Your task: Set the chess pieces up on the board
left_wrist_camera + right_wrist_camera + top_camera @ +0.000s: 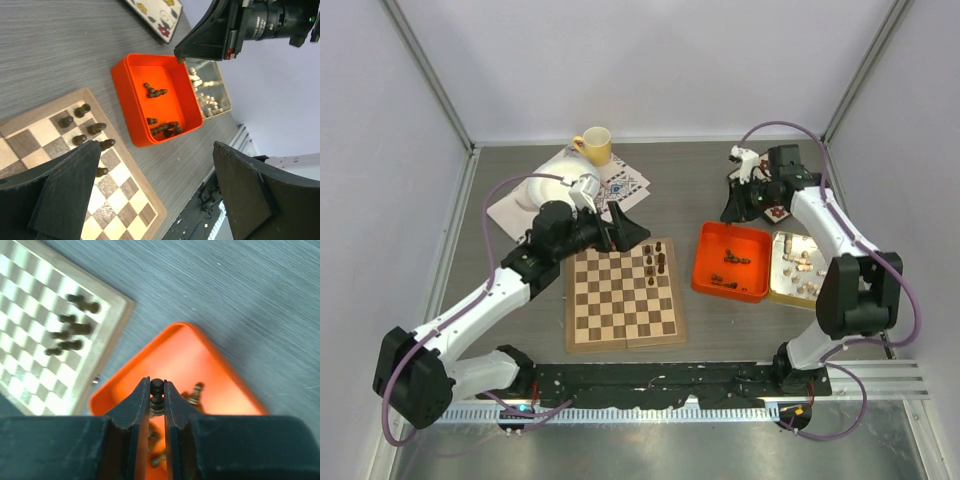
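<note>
The board (620, 305) lies in front of the left arm, with several dark chess pieces (655, 258) standing at its far right corner. More dark pieces lie in an orange tray (705, 270), and pale ones fill a tan tray (775, 285). My right gripper (157, 390) is shut on a dark pawn, held above the orange tray's (200, 357) far corner. From the left wrist, that pawn shows at the right gripper's tip (180, 59). My left gripper (157, 195) hangs wide open above the board's (117, 192) far edge, holding nothing.
A floral square plate (776, 213) lies under the right wrist. A yellow cup (595, 146), a white plate (542, 190) and a patterned sheet (625, 184) sit at the far left. Metal rails run along the near edge.
</note>
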### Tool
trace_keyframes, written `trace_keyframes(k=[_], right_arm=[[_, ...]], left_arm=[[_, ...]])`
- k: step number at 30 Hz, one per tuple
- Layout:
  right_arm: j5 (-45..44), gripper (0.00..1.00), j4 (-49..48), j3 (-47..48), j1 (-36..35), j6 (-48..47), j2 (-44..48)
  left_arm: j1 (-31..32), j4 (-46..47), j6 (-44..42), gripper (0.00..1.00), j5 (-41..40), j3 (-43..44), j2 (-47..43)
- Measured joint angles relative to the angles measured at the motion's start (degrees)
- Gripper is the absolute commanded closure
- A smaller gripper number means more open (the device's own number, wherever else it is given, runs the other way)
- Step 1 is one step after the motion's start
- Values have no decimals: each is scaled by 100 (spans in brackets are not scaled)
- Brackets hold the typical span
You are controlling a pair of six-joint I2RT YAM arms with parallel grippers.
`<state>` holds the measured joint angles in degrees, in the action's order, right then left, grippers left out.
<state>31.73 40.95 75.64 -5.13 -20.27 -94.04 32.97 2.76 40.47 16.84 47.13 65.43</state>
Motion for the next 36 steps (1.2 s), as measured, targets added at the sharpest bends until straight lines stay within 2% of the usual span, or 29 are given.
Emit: trace_keyframes(k=[2, 8, 13, 16, 20, 24, 32, 36], right_arm=[[267, 96, -411, -313, 35, 612, 470], [546, 99, -1714, -1294, -39, 2883, 1851], [658, 98, -2789, -1934, -74, 4599, 2129], [778, 98, -2988, -2352, -107, 5340, 2140], [931, 98, -3038, -2511, -160, 5982, 2262], [1001, 98, -3176, -2518, -166, 6314, 2686], [1115, 98, -3410, -2643, -151, 6651, 3001], [1147, 98, -3399, -2771, -151, 6728, 3001]], left_arm=[[2, 326, 116, 6, 120, -223, -59], [271, 931, 387, 7, -13, -479, 68], [1143, 1032, 225, 8, -940, -326, 214], [1576, 1032, 85, 12, -1486, -94, 450], [1923, 966, -87, 14, -2057, 361, 960], [2076, 907, -188, 20, -2363, 715, 1445], [2131, 761, -393, 29, -2363, 1314, 2096], [2144, 778, -446, 30, -2253, 1543, 2212]])
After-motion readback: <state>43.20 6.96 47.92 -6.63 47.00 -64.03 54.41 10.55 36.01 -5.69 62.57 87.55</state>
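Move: The dark chess piece held in the right fingers lies about 23 cm to the left hand's right, 8 cm farther forward and 11 cm lower; the pieces already on the board stand some 6 cm ahead of the left hand, 5 cm right and 20 cm below. For the right hand, the open left gripper is roughly 23 cm left, 8 cm back and 10 cm higher, with the orange bin's middle 10 cm below, about 2 cm back and 2 cm right. The right hand keeps its pinch on the chess piece and lifts it about 11 cm in two surges, also drawing back and left towards the left gripper, while its wrist swings some 50 degrees so the steeply down-pointing fingers end up reaching left and forward at a shallow slant. The left hand comes to meet it, sweeping about 13 cm right past the pieces on the board at nearly constant height, backing off slightly before coming forward again, its wide-open fingers narrowing to around seven tenths without yet closing on the piece. ##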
